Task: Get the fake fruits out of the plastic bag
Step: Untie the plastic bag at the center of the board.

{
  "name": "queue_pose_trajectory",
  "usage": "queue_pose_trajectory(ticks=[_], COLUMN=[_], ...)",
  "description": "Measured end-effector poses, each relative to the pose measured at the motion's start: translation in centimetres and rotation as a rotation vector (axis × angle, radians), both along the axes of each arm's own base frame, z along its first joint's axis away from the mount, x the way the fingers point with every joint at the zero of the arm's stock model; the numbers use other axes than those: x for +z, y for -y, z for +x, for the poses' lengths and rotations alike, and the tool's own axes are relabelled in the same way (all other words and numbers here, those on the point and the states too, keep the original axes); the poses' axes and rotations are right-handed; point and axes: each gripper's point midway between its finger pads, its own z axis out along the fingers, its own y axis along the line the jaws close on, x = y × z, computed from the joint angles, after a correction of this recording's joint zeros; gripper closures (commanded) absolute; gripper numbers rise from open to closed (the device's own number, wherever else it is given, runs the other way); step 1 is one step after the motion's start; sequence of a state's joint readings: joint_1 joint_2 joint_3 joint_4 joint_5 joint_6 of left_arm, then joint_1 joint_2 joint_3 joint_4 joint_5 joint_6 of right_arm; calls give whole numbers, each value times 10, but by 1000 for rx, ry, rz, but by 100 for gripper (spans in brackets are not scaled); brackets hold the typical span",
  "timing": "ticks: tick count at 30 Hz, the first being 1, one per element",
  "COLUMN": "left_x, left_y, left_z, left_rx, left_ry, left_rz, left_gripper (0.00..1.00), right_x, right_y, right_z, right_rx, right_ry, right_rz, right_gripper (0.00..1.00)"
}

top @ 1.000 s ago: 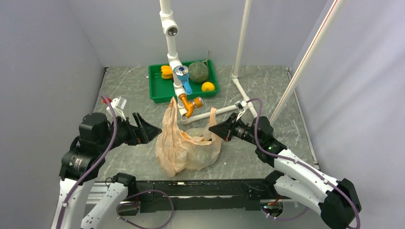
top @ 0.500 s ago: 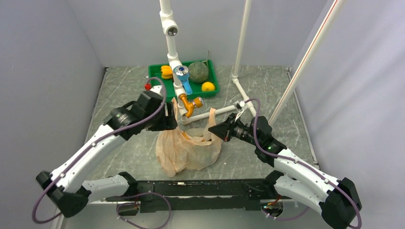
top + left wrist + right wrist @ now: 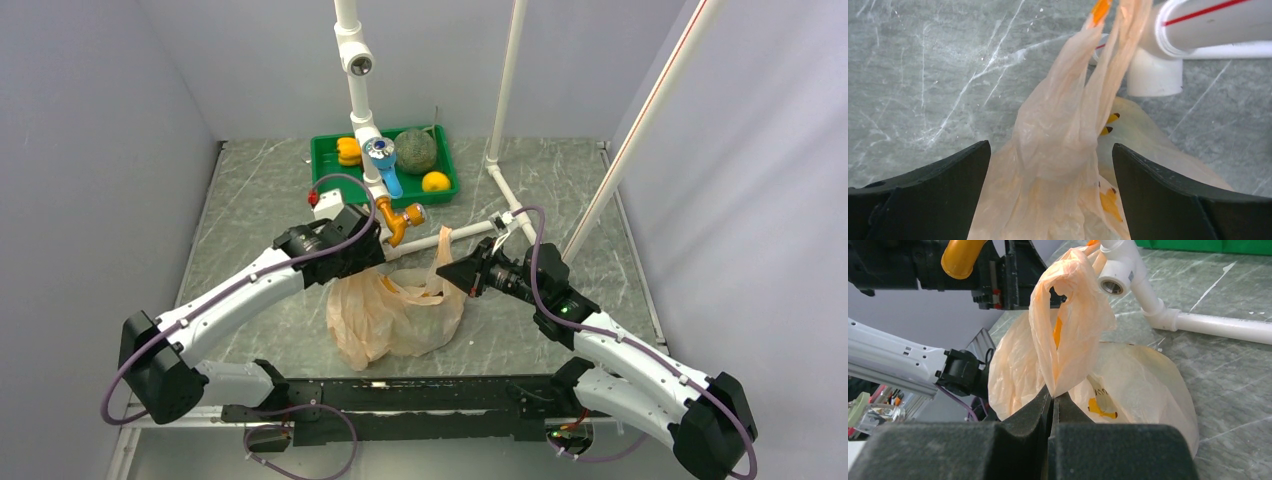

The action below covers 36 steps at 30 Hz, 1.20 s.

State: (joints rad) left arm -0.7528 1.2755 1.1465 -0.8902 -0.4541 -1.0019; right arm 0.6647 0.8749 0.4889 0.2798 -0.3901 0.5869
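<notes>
The peach-beige plastic bag (image 3: 400,310) lies crumpled at the table's near middle. Fake fruits show in the tray at the back; the bag's contents show partly through its film. My left gripper (image 3: 362,262) hangs over the bag's left handle, pointing down. In the left wrist view it (image 3: 1049,150) is open, with the raised handle and upper bag (image 3: 1058,165) between the two fingers, touching neither. My right gripper (image 3: 445,273) is shut on the bag's right handle loop (image 3: 1073,315), which rises from the closed jaws of that gripper (image 3: 1053,396). The bag's body (image 3: 1143,385) spreads behind it.
A white pipe frame (image 3: 440,238) with an orange elbow (image 3: 398,220) stands just behind the bag. A green tray (image 3: 328,190) at the back holds a netted melon (image 3: 416,151), a yellow-orange pepper (image 3: 348,150) and a small orange-yellow ball (image 3: 435,181).
My left arm has swung in from the left and now sits over the bag's left handle, jaws open around it. My right gripper has kept its hold and place.
</notes>
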Motion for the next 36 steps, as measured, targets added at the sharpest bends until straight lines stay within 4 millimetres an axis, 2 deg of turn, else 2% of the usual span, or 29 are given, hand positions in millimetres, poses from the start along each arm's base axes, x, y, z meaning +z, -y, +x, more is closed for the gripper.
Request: queue_pose_trajectory(ticks=[4, 5, 8, 12, 14, 17, 19, 21, 24, 29, 33, 36], left_x=[-16, -20, -32, -37, -32, -6, 15, 36, 68, 113, 152, 168], left_y=[-1, -2, -5, -9, -12, -15, -18, -24, -43, -84, -82, -70], left_z=[2, 2, 0, -2, -3, -4, -3, 0, 9, 32, 37, 27], left_rx=[52, 61, 77, 82, 70, 35, 17, -5, -1, 30, -87, -196], left_ry=[9, 10, 3, 12, 35, 112, 175, 242, 340, 465, 569, 637], left_rz=[-5, -3, 7, 11, 4, -35, -66, -87, -103, -75, -99, -134], left_gripper=[7, 12, 38, 48, 52, 63, 73, 88, 100, 100, 100, 100], right_x=[0, 0, -1, -2, -2, -2, -2, -3, -2, 10, 25, 25], right_y=[0, 0, 1, 1, 1, 4, 5, 6, 2, -8, -12, -11], right_z=[0, 0, 1, 3, 5, 10, 13, 17, 28, 50, 55, 56], right_rx=[-1, -1, -8, -16, -27, -63, -87, -107, -125, -146, -147, -150], right_ry=[-1, -1, -2, -4, -8, -21, -33, -49, -84, -116, -97, -90], right_rz=[-1, -1, -2, -4, -5, 0, 6, 11, 13, 30, 56, 53], right_gripper=[100, 100, 100, 100, 100, 100, 100, 100, 100, 100, 100, 100])
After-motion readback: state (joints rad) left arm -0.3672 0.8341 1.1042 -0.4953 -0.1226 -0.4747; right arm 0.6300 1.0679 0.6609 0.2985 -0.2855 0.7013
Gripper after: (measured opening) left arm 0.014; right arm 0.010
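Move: Just beneath the left hand, between its open fingers, rises the plastic bag's left handle, some 4 cm down and 1 cm ahead. The fruit-filled bag body lies about 5 cm right, 4 cm back, 11 cm below; the orange tap hangs roughly 6 cm right, 3 cm ahead, 12 cm above. The right hand already grips the other handle; from it the left handle lies some 14 cm left, 4 cm ahead, 8 cm lower. Sinking nearly 4 cm over the bag, the left hand starts closing and pinches the left handle below its loose end, shutting fully as it rises some 20 cm, drawing leftwards and slightly forward while the wrist tips up about 35 degrees. The right hand keeps its pinch on the other handle and carries it forward 5 to 6 cm and slightly up. ##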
